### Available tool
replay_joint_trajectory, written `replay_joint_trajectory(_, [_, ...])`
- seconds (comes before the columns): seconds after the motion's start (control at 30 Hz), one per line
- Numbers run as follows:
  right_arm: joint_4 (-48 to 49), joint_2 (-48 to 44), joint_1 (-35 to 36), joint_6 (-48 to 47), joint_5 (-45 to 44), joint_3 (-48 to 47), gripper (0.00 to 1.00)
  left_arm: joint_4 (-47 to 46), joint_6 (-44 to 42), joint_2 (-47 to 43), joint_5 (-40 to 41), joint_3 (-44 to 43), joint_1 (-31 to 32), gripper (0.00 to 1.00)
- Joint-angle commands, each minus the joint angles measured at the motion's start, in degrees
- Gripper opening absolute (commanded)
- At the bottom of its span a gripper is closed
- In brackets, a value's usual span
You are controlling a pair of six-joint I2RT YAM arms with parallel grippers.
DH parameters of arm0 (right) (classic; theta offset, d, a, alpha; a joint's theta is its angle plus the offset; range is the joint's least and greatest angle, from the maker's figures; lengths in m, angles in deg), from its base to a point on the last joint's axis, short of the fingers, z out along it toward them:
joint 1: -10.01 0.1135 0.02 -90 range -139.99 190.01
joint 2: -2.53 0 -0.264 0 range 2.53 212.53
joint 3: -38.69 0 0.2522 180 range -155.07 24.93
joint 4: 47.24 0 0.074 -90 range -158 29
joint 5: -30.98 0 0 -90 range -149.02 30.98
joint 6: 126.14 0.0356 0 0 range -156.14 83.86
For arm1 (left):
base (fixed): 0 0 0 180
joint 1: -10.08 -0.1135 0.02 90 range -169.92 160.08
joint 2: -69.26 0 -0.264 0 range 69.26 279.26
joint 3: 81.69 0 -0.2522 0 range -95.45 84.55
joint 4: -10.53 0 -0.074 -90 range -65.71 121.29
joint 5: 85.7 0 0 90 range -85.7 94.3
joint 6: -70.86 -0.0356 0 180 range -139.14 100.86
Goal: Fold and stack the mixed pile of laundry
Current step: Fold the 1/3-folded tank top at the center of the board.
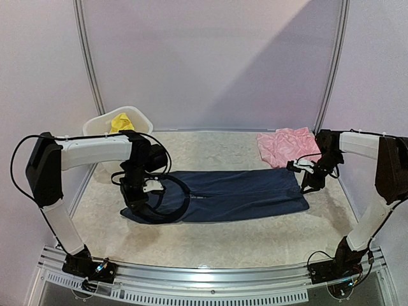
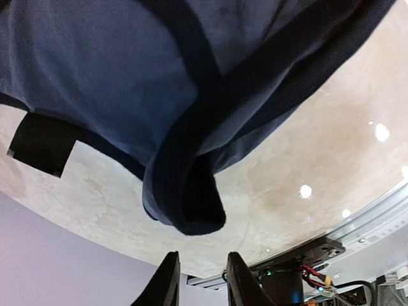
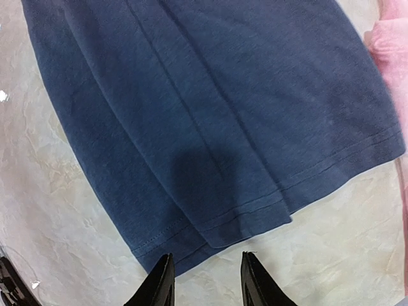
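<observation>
The navy top (image 1: 223, 194) lies flat across the middle of the table, folded lengthwise. My left gripper (image 1: 136, 203) hovers at its left end. In the left wrist view the left gripper (image 2: 201, 271) is open and a curled navy strap (image 2: 185, 197) hangs just beyond the fingertips, not between them. My right gripper (image 1: 307, 186) is at the top's right end. In the right wrist view the right gripper (image 3: 205, 264) is open just off the stitched hem corner (image 3: 255, 223), holding nothing. The pink ruffled piece (image 1: 288, 145) lies at the back right. The yellow piece (image 1: 120, 121) sits in the tub.
A white plastic tub (image 1: 145, 118) stands at the back left against the wall. The garment's black trim loops over the navy cloth. A metal rail (image 1: 210, 280) runs along the near edge. A black patch (image 2: 41, 143) shows by the garment's edge.
</observation>
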Motion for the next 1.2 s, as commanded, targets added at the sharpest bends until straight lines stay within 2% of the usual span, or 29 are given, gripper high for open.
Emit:
replay_joint_trajectory(0.0, [-1.8, 0.9, 0.33, 0.81, 2.64, -2.79, 0.36, 13.31, -0.18, 0.13, 6.75, 2.52, -0.52, 0.29])
replay_joint_trajectory(0.2, [-1.93, -1.33, 0.32, 0.87, 1.49, -1.04, 0.37, 14.48, 0.42, -2.76, 4.44, 3.73, 0.56, 0.32])
replay_joint_trajectory(0.33, [-1.97, -2.19, 0.37, 0.8, 1.52, -0.25, 0.37, 11.63, -0.7, -6.68, 11.11, 0.69, 3.33, 0.32])
replay_joint_trajectory(0.37, [-1.98, -2.35, 0.36, 0.87, 1.83, -0.28, 0.37, 10.42, 0.43, -7.07, 13.13, -1.17, 3.37, 0.35])
replay_joint_trajectory(0.43, [-2.11, -2.2, 0.32, 1.39, 2.52, -0.79, 0.37, 8.29, 6.78, -6.75, 16.0, -6.58, 2.51, 0.49])
replay_joint_trajectory(0.5, [-2.36, -2.39, 0.34, 1.81, 3.2, -1.33, 0.37, 7.14, 10.19, -5.72, 12.46, -10.7, 1.48, 0.53])
replay_joint_trajectory(0.53, [-2.48, -2.48, 0.36, 2.05, 3.54, -1.5, 0.37, 6.48, 9.86, -5.28, 9.14, -11.47, 1.2, 0.55])
replay_joint_trajectory(0.57, [-2.51, -2.76, 0.35, 2.15, 3.73, -1.5, 0.37, 5.93, 8.1, -4.77, 6.6, -10.84, 1.42, 0.62])
replay_joint_trajectory(0.63, [-2.36, -3.33, 0.29, 2.3, 3.74, -1.12, 0.38, 3.52, 3.78, -4.49, 7.77, -7.15, 2.72, 0.69])
replay_joint_trajectory(0.77, [-2.12, -3.8, 0.32, 2.14, 3.59, -0.1, 0.39, -2.29, -2.94, -4.68, 10.53, -1.86, 5.42, 0.69])
replay_joint_trajectory(0.87, [-2.39, -3.76, 0.36, 2.36, 4.15, -0.15, 0.39, -7.53, -6.29, -2.48, 7.03, -1.7, 7.41, 0.7])
replay_joint_trajectory(0.97, [-3.06, -3.92, 0.34, 2.63, 4.15, -0.5, 0.39, -8.04, -8.72, 1.09, 8.25, -2.73, 9.56, 0.7])
replay_joint_trajectory(1.17, [-3.22, -5.11, 0.38, 2.66, 3.94, 0.49, 0.4, -10.78, -11.26, 2.72, 8.54, -0.09, 9.83, 0.69])
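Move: The folded tank top's shoulder end lies about 7 cm below the left hand and 2 cm ahead. Its near strap tip is about 3 cm left and level with the hand; the black-banded opening is centred some 10 cm right and 6 cm ahead. The basket stands roughly 23 cm ahead and 7 cm left. From the right hand the shoulder end is about 52 cm left and 7 cm back. Opening wide, the left hand rises 7 cm, then sinks rightward over the shoulder end, turning clockwise 20 degrees. ##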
